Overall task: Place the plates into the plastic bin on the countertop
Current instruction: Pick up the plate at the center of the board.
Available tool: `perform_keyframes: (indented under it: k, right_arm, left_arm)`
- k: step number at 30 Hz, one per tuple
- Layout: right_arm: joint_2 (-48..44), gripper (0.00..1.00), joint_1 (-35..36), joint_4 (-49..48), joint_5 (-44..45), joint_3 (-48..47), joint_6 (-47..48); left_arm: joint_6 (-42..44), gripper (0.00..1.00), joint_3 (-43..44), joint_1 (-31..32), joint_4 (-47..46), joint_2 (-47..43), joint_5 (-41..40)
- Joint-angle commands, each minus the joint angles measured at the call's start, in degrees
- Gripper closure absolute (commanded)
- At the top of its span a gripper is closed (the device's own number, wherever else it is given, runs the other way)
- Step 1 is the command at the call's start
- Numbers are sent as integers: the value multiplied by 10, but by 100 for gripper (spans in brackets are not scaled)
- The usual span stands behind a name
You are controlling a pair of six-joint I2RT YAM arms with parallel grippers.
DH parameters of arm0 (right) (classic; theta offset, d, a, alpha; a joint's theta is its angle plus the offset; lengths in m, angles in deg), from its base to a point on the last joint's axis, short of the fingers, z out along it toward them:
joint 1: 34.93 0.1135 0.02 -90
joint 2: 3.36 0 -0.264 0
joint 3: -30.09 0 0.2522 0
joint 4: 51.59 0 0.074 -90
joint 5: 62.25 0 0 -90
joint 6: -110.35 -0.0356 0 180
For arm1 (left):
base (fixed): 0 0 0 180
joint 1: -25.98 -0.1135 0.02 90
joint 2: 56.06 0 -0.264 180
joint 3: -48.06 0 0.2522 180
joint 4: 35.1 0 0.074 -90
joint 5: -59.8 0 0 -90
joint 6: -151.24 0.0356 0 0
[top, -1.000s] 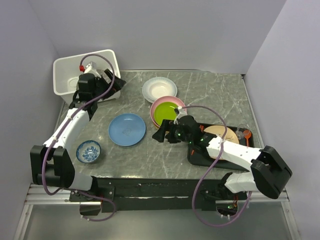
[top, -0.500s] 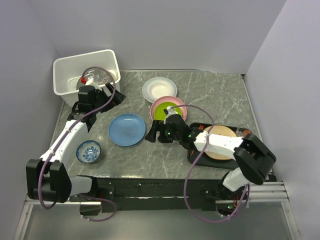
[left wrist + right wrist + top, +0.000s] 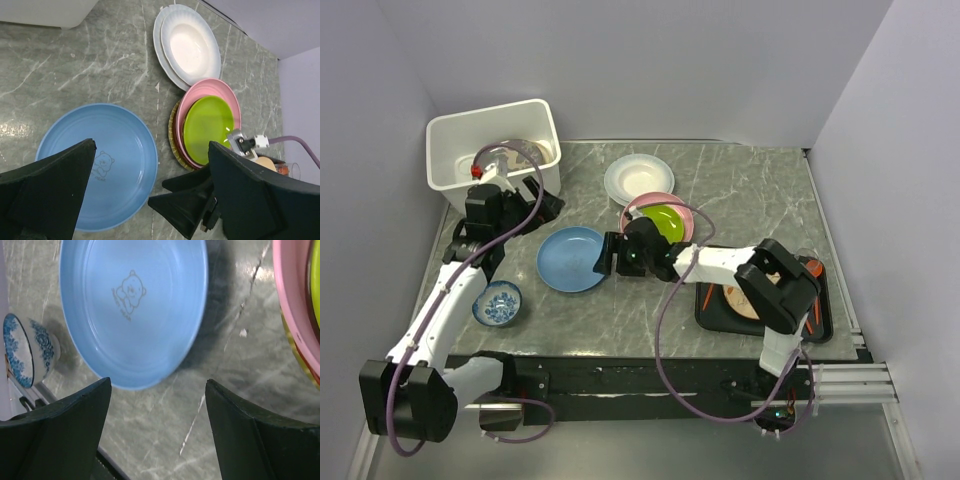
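Note:
A light blue plate (image 3: 574, 258) with a bear drawing lies flat on the countertop (image 3: 740, 190). My right gripper (image 3: 610, 255) stands open at its right rim, nothing between the jaws; the plate (image 3: 132, 305) lies just ahead of the gripper (image 3: 157, 381). A green plate (image 3: 666, 221) sits on a pink plate (image 3: 640, 208) atop a stack. White plates (image 3: 638, 178) lie behind it. The plastic bin (image 3: 448, 135) at the back left holds a pale plate (image 3: 516, 156). My left gripper (image 3: 542, 205) hovers open and empty near the bin, above the blue plate (image 3: 95, 165).
A small blue-and-white bowl (image 3: 497, 303) stands near the left front edge. A black tray (image 3: 817, 320) at the right front carries another plate (image 3: 740, 300) and orange utensils. The right arm stretches across the countertop's middle. Walls close in on three sides.
The right arm has swung left from in front of the stack to the blue plate's right rim, its jaws narrowing slightly. The left arm has drawn back from the bin toward the front.

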Motion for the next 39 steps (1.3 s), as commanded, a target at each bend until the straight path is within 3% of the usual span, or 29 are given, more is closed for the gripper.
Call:
perform_keyframes:
  k: [1, 8, 14, 15, 20, 21, 24, 27, 39]
  right_arm:
    - [23, 19, 3, -5, 12, -42, -3]
    - [65, 22, 3, 10, 34, -72, -4]
    - [89, 34, 3, 19, 60, -80, -8]
    - [94, 42, 3, 19, 67, -80, -10]
    - [107, 65, 2, 26, 75, -82, -16]
    - [107, 78, 2, 26, 88, -81, -17]
    - [100, 94, 3, 21, 92, -73, -22]
    - [91, 99, 2, 18, 95, -67, -26]
    - [4, 100, -20, -6, 102, -13, -35]
  left_arm:
    - [4, 1, -13, 2, -3, -21, -3]
    - [-8, 1, -27, 2, -9, -48, -2]
    - [-15, 1, -41, 2, -9, -63, -6]
    - [-16, 1, -46, 2, -12, -65, -8]
    - [-18, 1, -52, 2, -11, -71, -5]
    - [-18, 1, -52, 2, -8, -73, -6]
    - [-15, 1, -53, 2, -8, -77, -6]
    - [-13, 1, -51, 2, -3, -79, -5]
    - [15, 1, -64, 2, 16, -101, -30]
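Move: The blue plate's middle is about 9 cm to the left of my open right hand, some 4 cm ahead and 5 cm below it. The green plate on its pink stack stands about 11 cm ahead and 12 cm to the right of this hand, a little lower; the blue-flowered bowl is some 26 cm to its left and 6 cm back. From my left hand the blue plate lies about 7 cm to the right, 4 cm back and 21 cm below. I sink my right hand about 4 cm while easing some 3 cm forward to the blue plate's right-hand rim, turning the wrist roughly 10 degrees clockwise. On the way the wide fingers close almost fully, pinching the thin rim between their tips, and keep that hold. My open left hand, holding nothing, drifts back about 3 cm. ##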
